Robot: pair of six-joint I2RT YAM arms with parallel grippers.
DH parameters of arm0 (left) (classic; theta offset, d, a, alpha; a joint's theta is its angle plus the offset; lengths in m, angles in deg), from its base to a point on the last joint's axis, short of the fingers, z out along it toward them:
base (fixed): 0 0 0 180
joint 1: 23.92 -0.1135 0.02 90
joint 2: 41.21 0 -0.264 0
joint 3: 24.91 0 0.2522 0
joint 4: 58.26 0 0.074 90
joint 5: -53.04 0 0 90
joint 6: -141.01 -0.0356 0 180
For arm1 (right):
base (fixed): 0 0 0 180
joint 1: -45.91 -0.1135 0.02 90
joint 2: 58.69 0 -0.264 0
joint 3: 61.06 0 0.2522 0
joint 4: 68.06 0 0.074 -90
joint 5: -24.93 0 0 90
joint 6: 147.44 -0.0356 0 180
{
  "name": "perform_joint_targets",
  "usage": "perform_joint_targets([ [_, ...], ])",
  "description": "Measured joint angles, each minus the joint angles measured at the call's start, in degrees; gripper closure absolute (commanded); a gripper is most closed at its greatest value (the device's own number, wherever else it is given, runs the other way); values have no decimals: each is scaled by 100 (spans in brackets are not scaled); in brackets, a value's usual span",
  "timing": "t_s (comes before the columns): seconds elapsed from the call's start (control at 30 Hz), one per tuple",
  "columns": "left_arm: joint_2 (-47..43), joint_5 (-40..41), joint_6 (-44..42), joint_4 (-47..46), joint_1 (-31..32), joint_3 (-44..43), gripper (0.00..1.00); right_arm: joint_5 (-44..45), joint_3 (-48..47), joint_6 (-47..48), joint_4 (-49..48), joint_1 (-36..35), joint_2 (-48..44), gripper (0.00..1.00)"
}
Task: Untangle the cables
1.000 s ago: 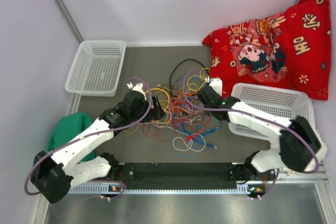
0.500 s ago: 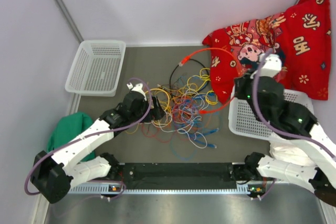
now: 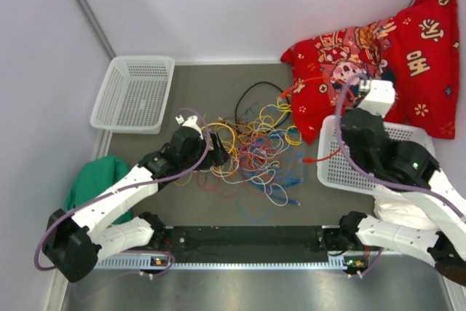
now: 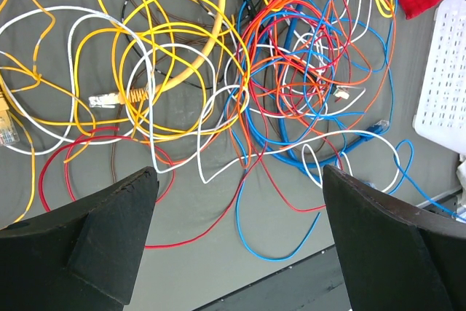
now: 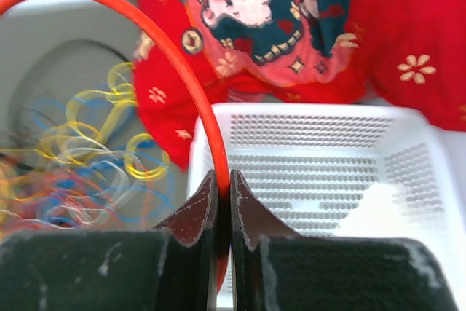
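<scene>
The cables (image 3: 251,147) lie in a tangled heap of yellow, orange, red, blue, white and black loops at mid-table. My left gripper (image 3: 218,156) hovers at the heap's left edge. In the left wrist view it (image 4: 239,172) stands wide open above red and blue loops (image 4: 291,71), holding nothing. My right gripper (image 3: 351,98) is raised over the right basket and shut on an orange-red cable (image 5: 175,56). That cable (image 3: 309,81) arcs back toward the heap, and the jaws (image 5: 223,176) pinch it tightly.
A white basket (image 3: 378,127) sits under the right arm, also seen in the right wrist view (image 5: 320,158). A red printed cloth (image 3: 378,56) lies behind it. Another white basket (image 3: 135,92) stands back left, and a green cloth (image 3: 91,180) lies by the left arm.
The right gripper rose from the heap and swung right over the white basket, pulling the orange-red cable with it. The cable's loose end has come down near the cloth. The left arm stayed still.
</scene>
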State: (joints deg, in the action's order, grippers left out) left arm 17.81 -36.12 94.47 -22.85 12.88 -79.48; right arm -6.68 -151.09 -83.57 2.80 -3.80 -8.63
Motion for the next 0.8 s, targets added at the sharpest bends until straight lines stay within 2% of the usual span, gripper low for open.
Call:
perform_joint_targets([
  [0.23, 13, 0, 17, -33, 0, 44, 1, 66, -85, -149, 704, -7, 1338, 100],
  [0.37, -4, 0, 35, -68, 0, 138, 1, 46, 149, -52, 726, -7, 1373, 100],
  [0.53, -149, -22, 66, -72, 0, 382, 1, 352, -127, 262, 756, -7, 1399, 100],
  [0.67, -164, -166, 136, -96, 0, 452, 1, 280, -251, 240, 968, -7, 1851, 100],
  [0.8, -164, -264, 173, -125, 0, 455, 1, -31, 66, 273, 920, -15, 2258, 100],
])
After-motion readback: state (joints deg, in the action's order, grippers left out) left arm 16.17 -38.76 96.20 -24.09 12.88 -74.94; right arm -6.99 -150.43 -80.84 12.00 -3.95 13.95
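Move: The right hand still holds the red cable high up. The tangle's middle lies about 19 cm to its left, 3 cm ahead and roughly 32 cm below. The small yellow coil on the tangle's edge is about 10 cm left and 7 cm ahead, also far below; the right basket's middle is some 13 cm to the right and 4 cm ahead, about 30 cm down. From the left hand, the tangle's middle lies 10 cm right, 4 cm ahead and 10 cm below. Downward in two dips, about 9 cm in all with a brief small rise between, the right hand brings the pinched red cable lower, drifting some 4 cm left and 3 cm forward towards the tangle. Meanwhile its wrist rolls left side down and tips its fingers down, some 35 degrees altogether. The left hand, wide open, eases roughly 2.5 cm down and back. ##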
